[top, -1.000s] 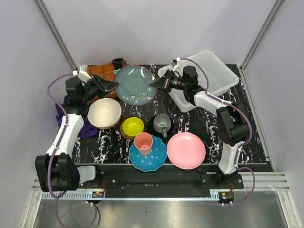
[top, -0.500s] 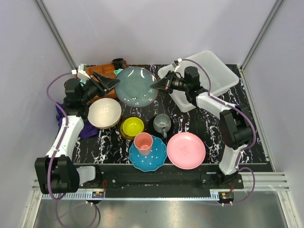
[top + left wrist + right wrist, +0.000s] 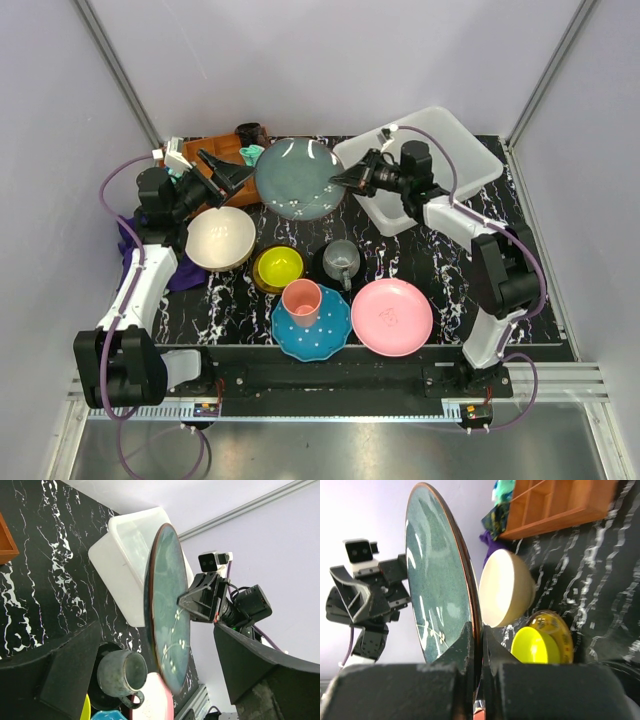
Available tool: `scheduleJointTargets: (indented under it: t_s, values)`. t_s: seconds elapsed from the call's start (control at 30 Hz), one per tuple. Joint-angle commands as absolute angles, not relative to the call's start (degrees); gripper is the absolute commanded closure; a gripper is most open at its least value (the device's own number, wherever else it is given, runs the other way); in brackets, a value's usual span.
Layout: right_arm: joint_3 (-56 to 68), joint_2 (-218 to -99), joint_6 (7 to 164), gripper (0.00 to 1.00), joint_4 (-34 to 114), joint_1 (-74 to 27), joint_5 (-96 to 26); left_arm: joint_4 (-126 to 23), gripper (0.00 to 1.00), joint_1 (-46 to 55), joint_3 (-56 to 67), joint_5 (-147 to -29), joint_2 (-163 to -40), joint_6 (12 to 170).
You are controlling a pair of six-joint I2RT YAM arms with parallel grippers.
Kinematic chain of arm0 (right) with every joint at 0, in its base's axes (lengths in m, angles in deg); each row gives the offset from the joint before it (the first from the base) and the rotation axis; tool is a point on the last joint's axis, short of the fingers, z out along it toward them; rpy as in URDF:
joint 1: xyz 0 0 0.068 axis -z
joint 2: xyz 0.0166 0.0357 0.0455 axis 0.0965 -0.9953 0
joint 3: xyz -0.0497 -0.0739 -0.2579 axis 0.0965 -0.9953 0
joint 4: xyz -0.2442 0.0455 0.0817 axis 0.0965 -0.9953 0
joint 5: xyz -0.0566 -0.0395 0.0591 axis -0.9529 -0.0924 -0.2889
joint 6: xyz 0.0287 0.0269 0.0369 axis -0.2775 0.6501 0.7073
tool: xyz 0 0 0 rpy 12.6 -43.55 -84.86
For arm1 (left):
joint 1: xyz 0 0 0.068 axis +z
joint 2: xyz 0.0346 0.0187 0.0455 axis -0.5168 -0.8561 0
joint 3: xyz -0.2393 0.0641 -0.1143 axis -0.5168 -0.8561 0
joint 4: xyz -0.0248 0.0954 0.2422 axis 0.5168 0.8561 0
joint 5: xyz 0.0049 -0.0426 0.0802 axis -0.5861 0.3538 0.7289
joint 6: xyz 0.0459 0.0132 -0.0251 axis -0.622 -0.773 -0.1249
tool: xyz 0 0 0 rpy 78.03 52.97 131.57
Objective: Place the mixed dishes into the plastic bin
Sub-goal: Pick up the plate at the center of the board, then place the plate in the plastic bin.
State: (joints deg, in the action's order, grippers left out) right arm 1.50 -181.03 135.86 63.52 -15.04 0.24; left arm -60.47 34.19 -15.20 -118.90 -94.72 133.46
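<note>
My right gripper (image 3: 342, 180) (image 3: 477, 641) is shut on the rim of the grey-blue plate (image 3: 300, 178) (image 3: 437, 575), holding it tilted above the table, just left of the plastic bin (image 3: 470, 150) (image 3: 127, 550). My left gripper (image 3: 238, 176) (image 3: 156, 632) is open and stands apart from the plate's left edge. On the table lie the cream bowl (image 3: 220, 238), yellow bowl (image 3: 278, 267), grey mug (image 3: 342, 260) on a black saucer (image 3: 321, 262), pink plate (image 3: 392, 316), and pink cup (image 3: 302, 298) on the blue dotted plate (image 3: 330, 336).
A brown wooden compartment tray (image 3: 215, 150) sits at the back left behind the left gripper. A purple cloth (image 3: 185, 272) lies at the left edge beside the cream bowl. Grey walls close in the table on three sides.
My left gripper has opened and let go of the grey-blue plate. The right gripper has carried the plate a little to the right, nearer the bin.
</note>
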Motion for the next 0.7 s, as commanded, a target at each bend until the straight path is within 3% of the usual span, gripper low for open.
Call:
scheduleJointTargets:
  t_s: [0.0,0.3,0.67]
  values:
    - [2.44,-174.12,137.78,1.0,66.48,-9.68,0.17,-61.49,0.01,34.28,-14.96,-120.18,-93.87,131.8]
    - [10.16,-173.23,120.93,1.0,44.0,-2.11,-7.62,-60.87,0.01,34.37,-15.66,-120.79,-93.08,131.1]
    - [11.31,-175.17,121.77,1.0,41.51,4.13,-13.8,-61.14,0.02,34.37,-16.19,-122.29,-92.9,131.01]
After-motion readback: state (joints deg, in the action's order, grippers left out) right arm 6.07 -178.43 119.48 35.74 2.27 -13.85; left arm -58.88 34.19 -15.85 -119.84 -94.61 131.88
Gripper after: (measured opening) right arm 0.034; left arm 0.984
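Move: Off to the right hand's right, about 22 cm across and some 13 cm farther out, sits the plastic bin, its middle roughly 14 cm below that hand, which already holds the grey-green plate by its right rim. The grey mug is about 10 cm back and 2 cm left of this hand; the pink plate is 25 cm back and 11 cm right. From the empty left hand the bin lies about 50 cm right, 16 cm ahead and 20 cm below. Swinging the plate away from the open left gripper, the right hand travels quickly to the right, about 17 cm, and some 7 cm forward towards the bin, sinking more in the later part. Its fingers keep their pinch on the rim while the wrist turns some 25 degrees clockwise and dips the fingertips. ##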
